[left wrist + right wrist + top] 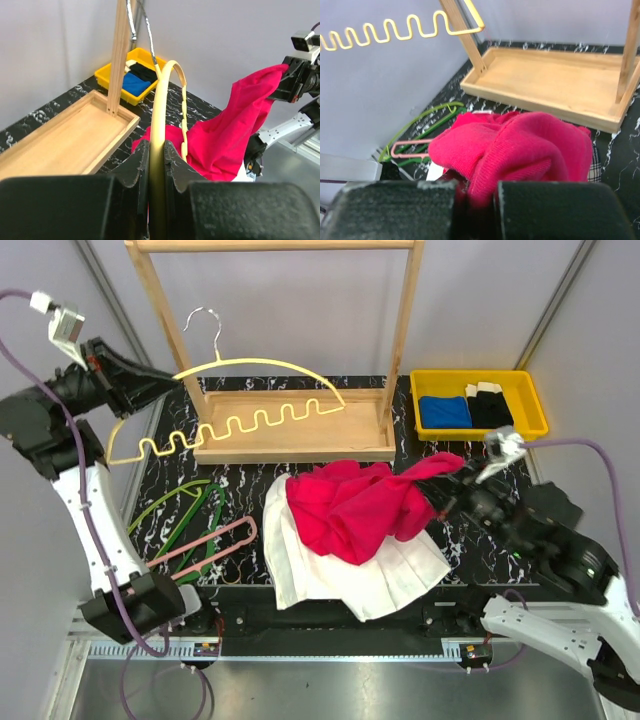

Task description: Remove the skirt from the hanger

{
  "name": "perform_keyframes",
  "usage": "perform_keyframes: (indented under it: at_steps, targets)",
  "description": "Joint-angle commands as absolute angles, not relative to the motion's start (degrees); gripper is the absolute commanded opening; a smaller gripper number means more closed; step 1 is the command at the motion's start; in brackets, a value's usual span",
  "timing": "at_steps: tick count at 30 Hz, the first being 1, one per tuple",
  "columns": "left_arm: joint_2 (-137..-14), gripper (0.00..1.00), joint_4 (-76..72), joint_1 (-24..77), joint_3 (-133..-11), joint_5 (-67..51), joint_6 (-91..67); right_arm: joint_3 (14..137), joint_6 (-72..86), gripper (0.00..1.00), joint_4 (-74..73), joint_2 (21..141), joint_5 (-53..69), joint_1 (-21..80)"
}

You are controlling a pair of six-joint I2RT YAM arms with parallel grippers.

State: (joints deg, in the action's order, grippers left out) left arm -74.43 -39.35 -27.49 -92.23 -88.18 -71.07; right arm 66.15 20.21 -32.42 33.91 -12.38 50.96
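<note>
The white garment lies flat on the table's front middle, half covered by a bright red skirt [350,505]. The pale pink hanger [205,543] lies on the table left of the white garment, apart from it; it also shows in the right wrist view [410,145]. My right gripper [441,492] is shut on a fold of the red skirt [520,150] and holds it raised. My left gripper [176,380] is shut on the pale yellow curved hanger [161,100], held up at the far left.
Green wire hangers [182,505] lie beside the pink hanger. A wooden rack with a tray base [300,435] stands at the back. A yellow bin [480,434] with blue and black cloths sits back right. A bit of plaid cloth [594,172] shows under the red skirt.
</note>
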Motion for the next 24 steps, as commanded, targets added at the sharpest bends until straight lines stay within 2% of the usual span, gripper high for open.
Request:
perform_keyframes:
  at_steps: [1,7,10,14,16,17,18,19,21,22,23,24]
  targets:
    - [-68.12,0.00,-44.65,-38.09,-80.10,-96.77,-70.93,69.94,20.66,0.00,-29.45,45.69,-6.79,50.98]
    - [-58.81,0.00,-49.04,-59.37,-53.07,-96.68,-72.24,76.98,19.43,0.00,-24.53,54.48,-3.61,51.06]
    - [-52.57,0.00,-49.13,-66.77,-40.93,-96.94,-71.03,78.92,19.51,0.00,-23.56,57.39,-2.29,50.98]
    - [-44.14,0.00,-53.84,-70.05,-32.10,-96.86,-69.87,79.54,21.53,0.00,-21.89,60.20,1.56,50.98]
    - [-43.94,0.01,-54.31,-71.36,-31.99,-96.68,-68.39,79.54,22.23,0.00,-21.27,61.08,2.37,50.89]
    - [-44.64,0.04,-55.10,-72.15,-31.73,-96.59,-68.81,79.37,22.50,0.00,-20.75,61.26,2.72,50.80]
    - [-45.95,0.10,-55.37,-72.94,-31.64,-96.68,-68.99,79.28,22.59,0.00,-20.57,61.35,3.07,50.89]
    - [-48.40,0.25,-55.46,-74.43,-31.64,-96.85,-68.99,79.36,22.50,0.00,-20.57,61.52,3.08,50.80]
    - [-51.58,0.37,-55.37,-76.37,-32.25,-97.03,-69.78,79.89,22.59,0.00,-20.48,61.96,3.08,50.63]
    - [-53.16,0.49,-55.46,-77.07,-33.04,-96.94,-70.22,79.89,22.85,0.00,-20.48,62.05,3.08,50.45]
    - [-56.31,0.78,-55.46,-77.17,-33.92,-97.03,-69.62,79.89,23.20,0.00,-20.57,62.22,3.25,50.36]
    - [-57.47,0.98,-55.63,-77.25,-35.75,-97.03,-69.00,79.63,23.55,0.00,-20.57,62.14,3.34,50.27]
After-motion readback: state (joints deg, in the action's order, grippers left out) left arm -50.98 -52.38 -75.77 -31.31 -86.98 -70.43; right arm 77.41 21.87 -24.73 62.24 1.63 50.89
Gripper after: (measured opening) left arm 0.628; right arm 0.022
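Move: The left hand, holding the yellow hanger, is roughly 50 cm above the discarded hangers: the green ones lie about 11 cm left and 4 cm back, the pink one about 7 cm left and 6 cm back. The rack's tray is some 30 cm ahead, 20 cm right of this hand. From the right hand, pinching a skirt corner, the white cloth lies about 3 cm ahead, 16 cm left, 25 cm down; the skirt's bunched middle is 6 cm ahead, 16 cm left, 18 cm down. Down and to the left the left hand swings, sinking some 22 cm towards the discarded hangers while turning about 50 degrees counter-clockwise, then opens at the end to let go of the yellow hanger, edging farther left. The right hand keeps its pinch on the skirt corner and carries it about 13 cm left and a little forward, dipping and coming partly back up, in over the white cloth. ##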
